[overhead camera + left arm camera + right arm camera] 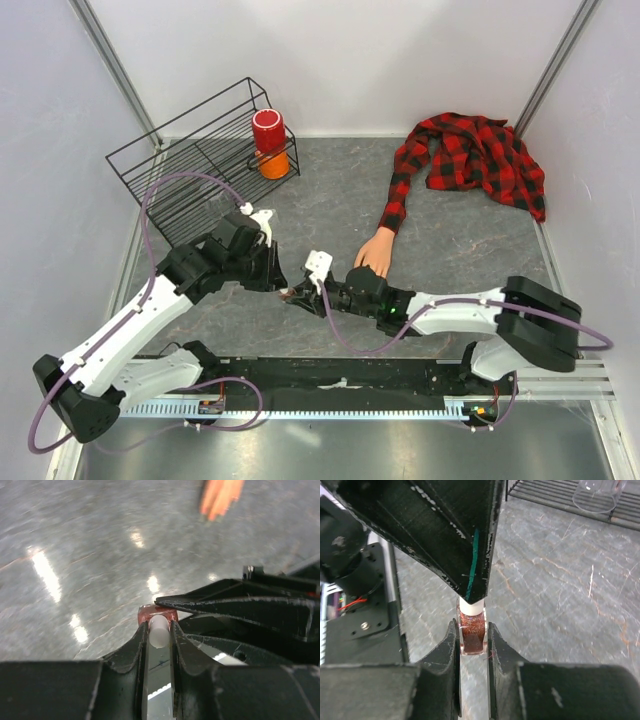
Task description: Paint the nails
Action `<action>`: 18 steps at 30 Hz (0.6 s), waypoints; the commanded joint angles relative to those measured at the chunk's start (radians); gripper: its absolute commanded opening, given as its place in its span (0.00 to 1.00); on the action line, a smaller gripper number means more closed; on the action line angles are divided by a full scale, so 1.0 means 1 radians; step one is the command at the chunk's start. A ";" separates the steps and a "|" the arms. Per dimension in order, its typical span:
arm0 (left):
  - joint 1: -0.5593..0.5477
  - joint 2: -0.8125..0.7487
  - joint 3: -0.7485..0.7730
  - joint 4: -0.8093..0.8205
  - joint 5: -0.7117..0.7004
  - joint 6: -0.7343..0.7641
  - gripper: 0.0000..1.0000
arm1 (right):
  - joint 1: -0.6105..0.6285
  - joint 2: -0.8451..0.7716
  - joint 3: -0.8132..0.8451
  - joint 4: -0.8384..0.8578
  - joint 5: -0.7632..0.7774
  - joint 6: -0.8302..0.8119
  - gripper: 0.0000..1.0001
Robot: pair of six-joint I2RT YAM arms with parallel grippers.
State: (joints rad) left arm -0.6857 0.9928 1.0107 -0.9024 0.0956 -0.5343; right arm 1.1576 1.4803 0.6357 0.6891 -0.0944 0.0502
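Observation:
A small bottle of glittery dark red polish (473, 630) hangs well above the table between the two arms. My right gripper (473, 636) is shut on its glass body. My left gripper (159, 632) is shut on its white cap (159, 630), coming from the opposite side. In the top view they meet at the bottle (292, 295), left of the pale mannequin hand (376, 254) in its red-and-black plaid sleeve (398, 190). The nails are too small to make out. The hand's fingertips (220, 497) show blurred at the top of the left wrist view.
A black wire rack (200, 165) stands at the back left with a red cup (268, 130) on an orange one at its right end. A clear cup (597, 494) is on the rack. The rest of the plaid shirt (480, 155) is heaped at the back right.

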 commanded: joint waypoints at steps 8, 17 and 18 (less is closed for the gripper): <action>-0.008 -0.061 0.089 0.396 0.321 0.157 0.60 | -0.009 -0.388 0.028 -0.339 -0.071 0.060 0.00; -0.008 -0.125 -0.101 1.036 0.653 -0.019 0.68 | -0.044 -0.735 0.007 -0.545 -0.085 0.189 0.00; -0.008 -0.109 -0.097 1.069 0.674 -0.033 0.62 | -0.048 -0.761 0.007 -0.566 -0.085 0.194 0.00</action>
State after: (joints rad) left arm -0.6910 0.8425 0.9417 -0.1219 0.6174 -0.4805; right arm 1.1255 0.7811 0.6304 0.1986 -0.1600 0.1776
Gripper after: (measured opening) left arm 0.690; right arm 0.242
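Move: Both hands are already on the nail polish bottle: the left pinches the white cap, so the bottle's middle sits 2 cm below it and about 1 cm ahead and to its right; the right holds the glass body, the bottle's middle 1 cm above it. From the right hand, the mannequin hand lies roughly 10 cm ahead, 19 cm right and 14 cm lower, its plaid sleeve about 23 cm ahead, 23 cm right. The left fingers let go of the white cap, opening wide, while the right keeps its grip on the bottle's body and carries it up about 14 cm, 10 cm right and 5 cm back, tilting slightly. The left hand rises some 17 cm and shifts 9 cm right alongside, its fingers swinging up from steeply down to point rightward above the rack-facing side of the bottle. ##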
